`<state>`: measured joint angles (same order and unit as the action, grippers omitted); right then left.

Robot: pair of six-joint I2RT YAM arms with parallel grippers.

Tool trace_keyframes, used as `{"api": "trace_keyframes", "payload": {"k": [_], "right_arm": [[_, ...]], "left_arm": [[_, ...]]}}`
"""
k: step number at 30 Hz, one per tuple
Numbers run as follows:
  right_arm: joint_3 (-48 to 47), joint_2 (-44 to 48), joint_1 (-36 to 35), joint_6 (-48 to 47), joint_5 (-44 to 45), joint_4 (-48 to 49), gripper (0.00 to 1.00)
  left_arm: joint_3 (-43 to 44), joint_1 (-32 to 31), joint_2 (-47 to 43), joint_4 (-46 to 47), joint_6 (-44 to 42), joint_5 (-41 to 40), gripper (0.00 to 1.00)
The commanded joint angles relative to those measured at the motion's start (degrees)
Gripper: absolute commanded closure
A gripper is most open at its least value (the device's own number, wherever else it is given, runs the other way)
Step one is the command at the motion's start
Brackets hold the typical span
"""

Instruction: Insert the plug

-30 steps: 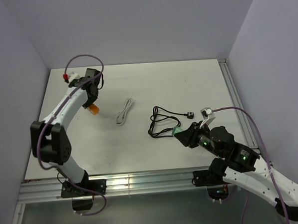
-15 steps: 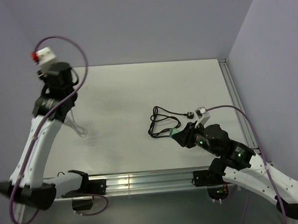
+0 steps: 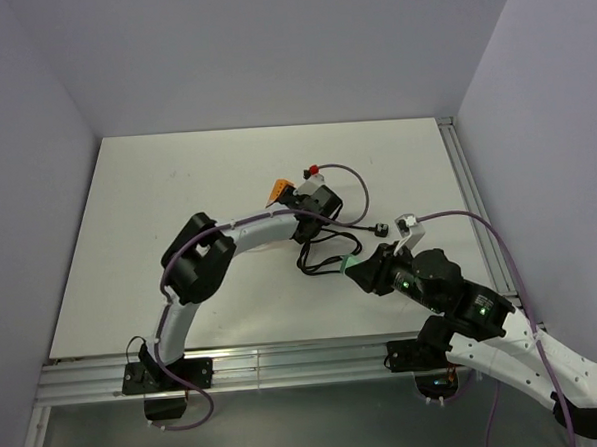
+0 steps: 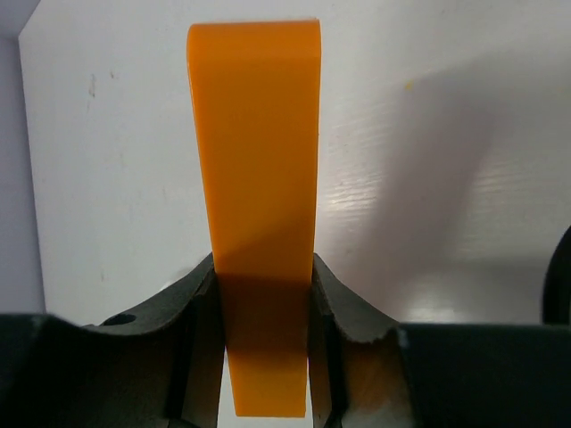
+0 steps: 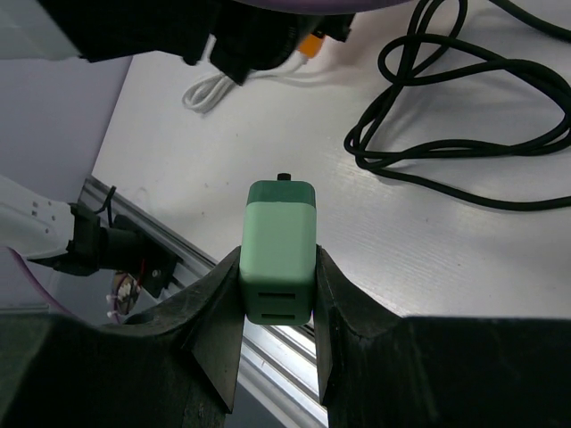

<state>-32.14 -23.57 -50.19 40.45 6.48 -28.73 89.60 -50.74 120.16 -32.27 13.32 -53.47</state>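
My left gripper [image 4: 264, 272] is shut on a flat orange bar [image 4: 256, 143] that sticks out well past the fingertips over the white table. In the top view this orange bar [image 3: 277, 192] sits at the table's centre, just left of the black cable [image 3: 325, 247]. My right gripper [image 5: 278, 267] is shut on a green adapter block [image 5: 279, 241] with two slots in its near face. In the top view the green block [image 3: 352, 265] hovers beside the cable's coil. The cable's black plug [image 3: 380, 228] lies on the table just behind the right gripper.
A coiled white cable [image 5: 214, 89] lies beyond the green block, mostly under the left arm. An aluminium rail [image 3: 286, 364] runs along the table's near edge. Purple walls close in the left, back and right sides.
The left arm has swung from the far left of the table to its centre, carrying the orange bar toward the black cable. The right arm has barely moved.
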Motion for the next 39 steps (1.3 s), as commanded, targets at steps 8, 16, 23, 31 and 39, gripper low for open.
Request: {"api": "trace_keyframes", "payload": {"k": [8,16,23,31,39], "right_arm": [[-0.99,5.29,0.36,1.39,4.07,-0.8,1.0],[-0.38,4.41,0.36,1.48,3.28,0.17,1.0],[-0.55,3.1,0.45,1.04,2.93,0.6,1.0],[-1.26,2.04,0.45,0.86,2.57,0.96,1.0],[-1.7,1.87,0.36,0.6,3.01,0.61,1.0]], "left_arm": [[0.48,0.12,7.35,-0.77,5.92,-10.41,1.0],[2.42,0.2,15.98,-8.34,9.97,-17.9,0.56],[1.45,0.29,9.76,-9.39,13.22,-18.43,0.22],[2.95,0.12,-2.18,-8.69,11.91,-8.69,0.19],[-6.89,-1.29,-16.88,-0.43,8.82,13.57,0.16]]}}
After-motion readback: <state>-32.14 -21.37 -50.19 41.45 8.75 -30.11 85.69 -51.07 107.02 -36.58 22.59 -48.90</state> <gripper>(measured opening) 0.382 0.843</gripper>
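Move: Just ahead of the arms' middle, the left hand still grips the orange power strip, bound for a bare patch of table about 5 cm to its left and some 8 cm below, level with it. The looped black cable lies about 8 cm back and 10 cm right of this hand, the black plug 4 cm back and 25 cm right. From the right hand, still holding the green plug, that patch is roughly 24 cm ahead, 18 cm left and 18 cm below. Setting the power strip down on the table, the left hand sinks about 5 cm and shifts 5 cm to the left, its left side rolling up some 20 degrees. The fingers open wide and let go of the strip; then the hand lifts about 11 cm clear of it, easing back to the right and rolling the other way. The right hand keeps its grip on the green plug, almost in place. ##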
